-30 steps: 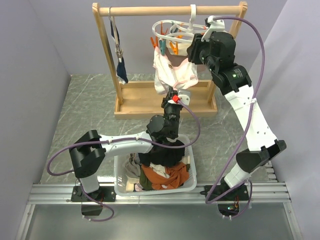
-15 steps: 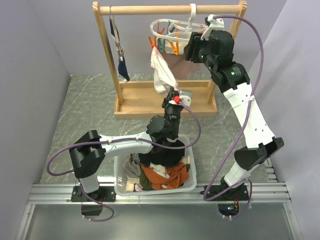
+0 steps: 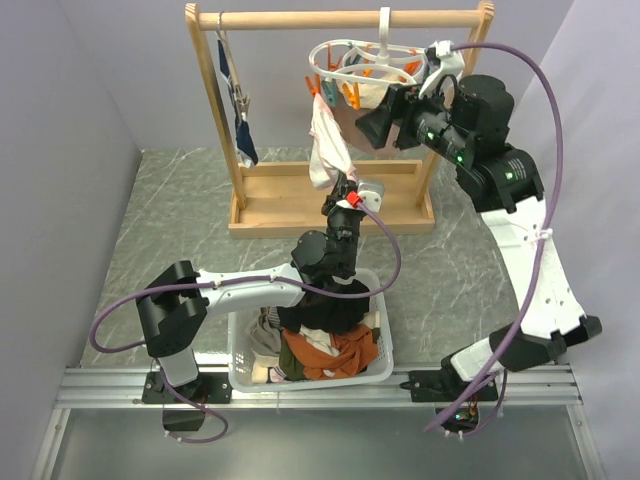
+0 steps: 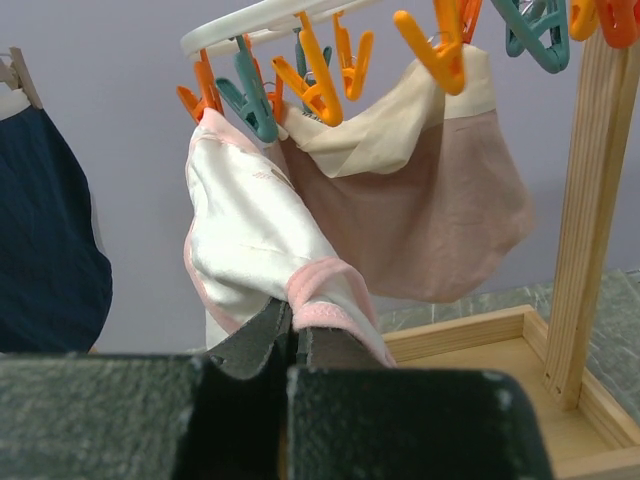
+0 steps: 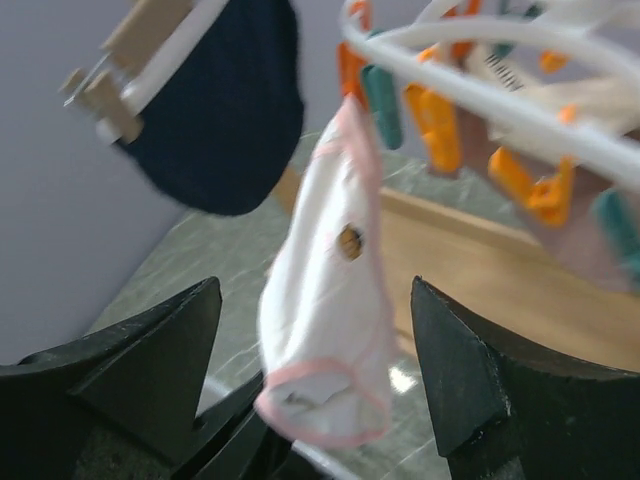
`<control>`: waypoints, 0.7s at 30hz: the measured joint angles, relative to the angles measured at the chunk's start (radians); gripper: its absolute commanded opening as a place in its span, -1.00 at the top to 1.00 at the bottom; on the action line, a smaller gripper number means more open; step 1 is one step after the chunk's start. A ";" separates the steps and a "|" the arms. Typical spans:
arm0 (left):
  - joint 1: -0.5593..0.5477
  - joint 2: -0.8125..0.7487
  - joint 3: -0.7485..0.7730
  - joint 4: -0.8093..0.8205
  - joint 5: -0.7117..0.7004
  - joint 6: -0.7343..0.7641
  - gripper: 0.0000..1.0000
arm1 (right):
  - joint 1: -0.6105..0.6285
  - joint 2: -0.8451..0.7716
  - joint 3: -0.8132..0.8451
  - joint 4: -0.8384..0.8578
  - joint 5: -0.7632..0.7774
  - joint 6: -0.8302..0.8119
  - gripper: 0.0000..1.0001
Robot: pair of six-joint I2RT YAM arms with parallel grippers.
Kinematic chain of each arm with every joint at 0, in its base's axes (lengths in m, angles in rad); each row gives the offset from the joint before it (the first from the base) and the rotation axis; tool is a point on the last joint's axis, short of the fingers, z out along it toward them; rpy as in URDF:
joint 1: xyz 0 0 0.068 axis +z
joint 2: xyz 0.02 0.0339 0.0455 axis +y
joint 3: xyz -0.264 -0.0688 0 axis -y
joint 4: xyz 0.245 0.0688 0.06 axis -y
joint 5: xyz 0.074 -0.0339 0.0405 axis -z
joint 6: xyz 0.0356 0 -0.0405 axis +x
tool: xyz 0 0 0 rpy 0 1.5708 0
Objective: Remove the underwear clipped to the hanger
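Note:
The white ring hanger hangs by its hook from the rack rail, with orange and teal pegs under it. The whitish underwear with pink edging hangs from one peg at the ring's left side. My left gripper is shut on its lower pink hem. The pale pink-beige underwear stays pegged behind it. My right gripper is open and empty just right of the ring; the whitish underwear hangs beyond its fingertips without touching. No black underwear shows on the hanger.
A wooden rack with a tray base carries the ring hanger and a wooden clip hanger holding a navy garment. A white basket of orange, striped and grey clothes sits under my left arm. Grey walls close both sides.
The whitish underwear came out of my right gripper and now hangs narrow from the left peg. My right arm swung out to the right, its gripper still by the ring. My left gripper kept its hold.

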 measured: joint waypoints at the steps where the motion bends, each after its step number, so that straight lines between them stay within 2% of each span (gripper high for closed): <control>1: 0.000 0.000 0.000 0.002 0.000 0.002 0.99 | 0.000 -0.017 -0.017 -0.009 -0.032 0.006 -0.67; 6: 0.000 0.000 0.000 0.011 0.002 0.011 0.99 | 0.000 -0.124 -0.271 0.005 -0.167 0.071 -0.71; 9: -0.002 0.000 -0.008 0.008 0.008 0.011 0.99 | 0.008 -0.126 -0.376 0.031 -0.212 0.121 -0.73; 17: -0.010 -0.033 -0.045 -0.064 0.050 -0.019 0.99 | 0.013 -0.046 -0.366 0.066 -0.335 0.134 -0.75; 18: -0.010 -0.043 -0.047 -0.071 0.054 -0.022 0.99 | 0.014 -0.032 -0.353 0.069 -0.355 0.134 -0.71; 21: -0.010 -0.059 -0.047 -0.077 0.060 -0.022 0.99 | 0.016 0.027 -0.294 0.068 -0.416 0.134 -0.41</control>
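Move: The white underwear's lower end is pinched in the left hand and its top is still clipped. Its middle lies some 4 cm ahead of the right hand, 9 cm to its left and 4 cm below, and about 6 cm ahead of the left hand, 3 cm left and 7 cm above. From the right hand, the hanger's centre is about 9 cm ahead, 1 cm left and 5 cm higher; the beige underwear hangs about 8 cm ahead, 1 cm left and 5 cm lower. The right hand brings its wide-open fingers to either side of the white underwear's lower part, just above the left fingertips, and barely begins to close. It sinks about 11 cm while drawing back some 4 cm, then goes left, nearly 7 cm in all, tipping down and swinging counter-clockwise about 20 degrees each. The left hand keeps its pinch, nearly in place. ##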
